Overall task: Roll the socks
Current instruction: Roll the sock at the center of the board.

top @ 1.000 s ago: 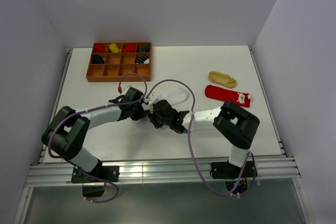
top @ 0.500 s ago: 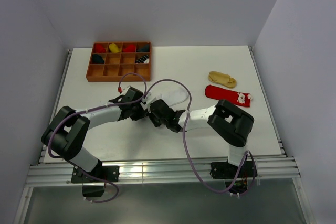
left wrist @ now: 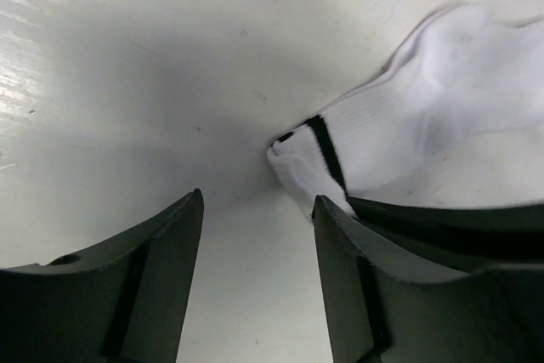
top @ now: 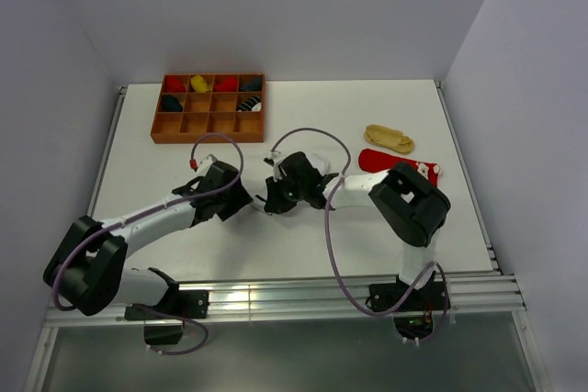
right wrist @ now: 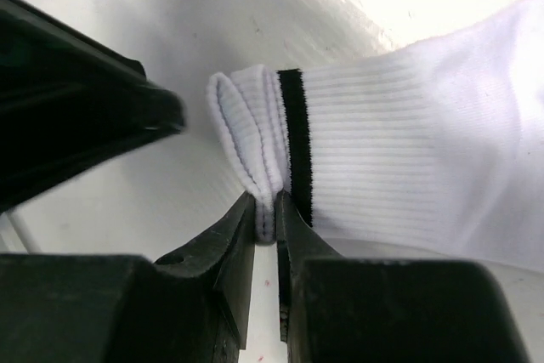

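Observation:
The white sock (right wrist: 399, 125) with a black cuff stripe lies mid-table, and part of it shows beside the right arm (top: 315, 159). My right gripper (right wrist: 265, 203) is shut on the folded cuff edge, pinching it between its fingertips. My left gripper (left wrist: 257, 197) stands open just left of the cuff (left wrist: 314, 155) with only bare table between its fingers. In the top view the two grippers sit close together, left (top: 246, 199) and right (top: 274, 197). The red sock (top: 373, 159) and the tan-yellow sock (top: 389, 139) lie flat to the right.
A brown wooden compartment tray (top: 209, 127) stands at the back left with several rolled socks in its far cells. The right arm's elbow (top: 409, 201) hangs over part of the red sock. White walls close in the table on three sides.
The left gripper has opened, let go of the white sock's cuff and drawn back to the left. The right gripper has closed on the cuff and turned slightly in place.

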Robot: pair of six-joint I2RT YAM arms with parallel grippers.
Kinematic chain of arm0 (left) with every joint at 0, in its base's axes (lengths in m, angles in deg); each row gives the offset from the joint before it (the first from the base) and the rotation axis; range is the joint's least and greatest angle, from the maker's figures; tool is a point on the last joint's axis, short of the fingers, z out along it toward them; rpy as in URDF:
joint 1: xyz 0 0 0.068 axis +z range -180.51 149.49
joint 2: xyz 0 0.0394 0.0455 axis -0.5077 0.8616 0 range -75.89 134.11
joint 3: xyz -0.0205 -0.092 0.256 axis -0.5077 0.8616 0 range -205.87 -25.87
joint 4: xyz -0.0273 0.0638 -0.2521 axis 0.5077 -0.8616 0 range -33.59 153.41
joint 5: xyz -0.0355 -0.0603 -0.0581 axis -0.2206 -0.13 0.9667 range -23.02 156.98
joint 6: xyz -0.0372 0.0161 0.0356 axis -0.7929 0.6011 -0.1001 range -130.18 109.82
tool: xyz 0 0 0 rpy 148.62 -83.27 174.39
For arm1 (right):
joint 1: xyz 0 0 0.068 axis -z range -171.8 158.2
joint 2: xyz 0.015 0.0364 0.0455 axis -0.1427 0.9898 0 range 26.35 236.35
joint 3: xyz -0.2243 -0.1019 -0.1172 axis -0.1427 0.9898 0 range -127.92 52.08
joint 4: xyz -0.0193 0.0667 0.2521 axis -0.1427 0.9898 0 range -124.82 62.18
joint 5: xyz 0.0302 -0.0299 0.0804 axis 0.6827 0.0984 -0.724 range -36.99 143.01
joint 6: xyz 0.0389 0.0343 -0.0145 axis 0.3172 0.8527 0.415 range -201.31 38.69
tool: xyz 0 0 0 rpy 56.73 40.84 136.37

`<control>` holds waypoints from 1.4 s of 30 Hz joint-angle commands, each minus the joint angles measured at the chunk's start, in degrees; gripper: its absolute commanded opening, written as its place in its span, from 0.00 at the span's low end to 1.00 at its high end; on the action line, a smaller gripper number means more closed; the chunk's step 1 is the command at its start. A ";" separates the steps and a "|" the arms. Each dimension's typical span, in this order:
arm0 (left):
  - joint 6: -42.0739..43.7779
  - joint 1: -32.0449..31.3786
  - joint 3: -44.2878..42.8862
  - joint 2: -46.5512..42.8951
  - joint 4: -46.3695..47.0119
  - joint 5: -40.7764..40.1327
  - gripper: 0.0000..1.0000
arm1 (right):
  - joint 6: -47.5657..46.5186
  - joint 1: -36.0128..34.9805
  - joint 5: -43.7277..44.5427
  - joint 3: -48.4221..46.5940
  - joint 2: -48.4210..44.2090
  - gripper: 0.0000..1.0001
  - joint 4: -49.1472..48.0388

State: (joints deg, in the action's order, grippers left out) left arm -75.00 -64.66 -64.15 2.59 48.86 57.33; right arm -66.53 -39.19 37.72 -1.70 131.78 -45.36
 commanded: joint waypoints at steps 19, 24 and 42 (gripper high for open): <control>-5.23 -0.57 5.06 -0.96 8.66 2.80 0.55 | 31.27 11.36 -29.97 3.85 13.14 0.00 -12.65; -4.97 -0.65 3.66 1.94 8.92 2.62 0.52 | 32.06 11.80 -29.80 4.21 13.84 0.00 -13.54; -3.56 -1.62 0.14 11.87 4.71 2.18 0.31 | 25.92 11.80 -24.10 2.54 10.16 0.16 -3.72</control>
State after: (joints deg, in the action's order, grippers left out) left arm -79.67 -65.34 -63.78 10.92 59.20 60.96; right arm -34.81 -27.28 6.27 0.51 142.86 -60.07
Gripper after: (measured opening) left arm 0.318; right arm 0.179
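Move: The white sock's small rolled cuff end is already pinched at the right hand's fingertips. From the left hand, open beside it, the roll lies about 4 cm to the right, level in reach and some 2 cm lower. The sock's loose foot lies flat beyond, roughly 12 cm ahead of the right hand and 12 cm to its right, 2 cm lower. Still pinching, the right hand twists about 45 degrees; left rises, then goes down and right, partly closing round roll. ##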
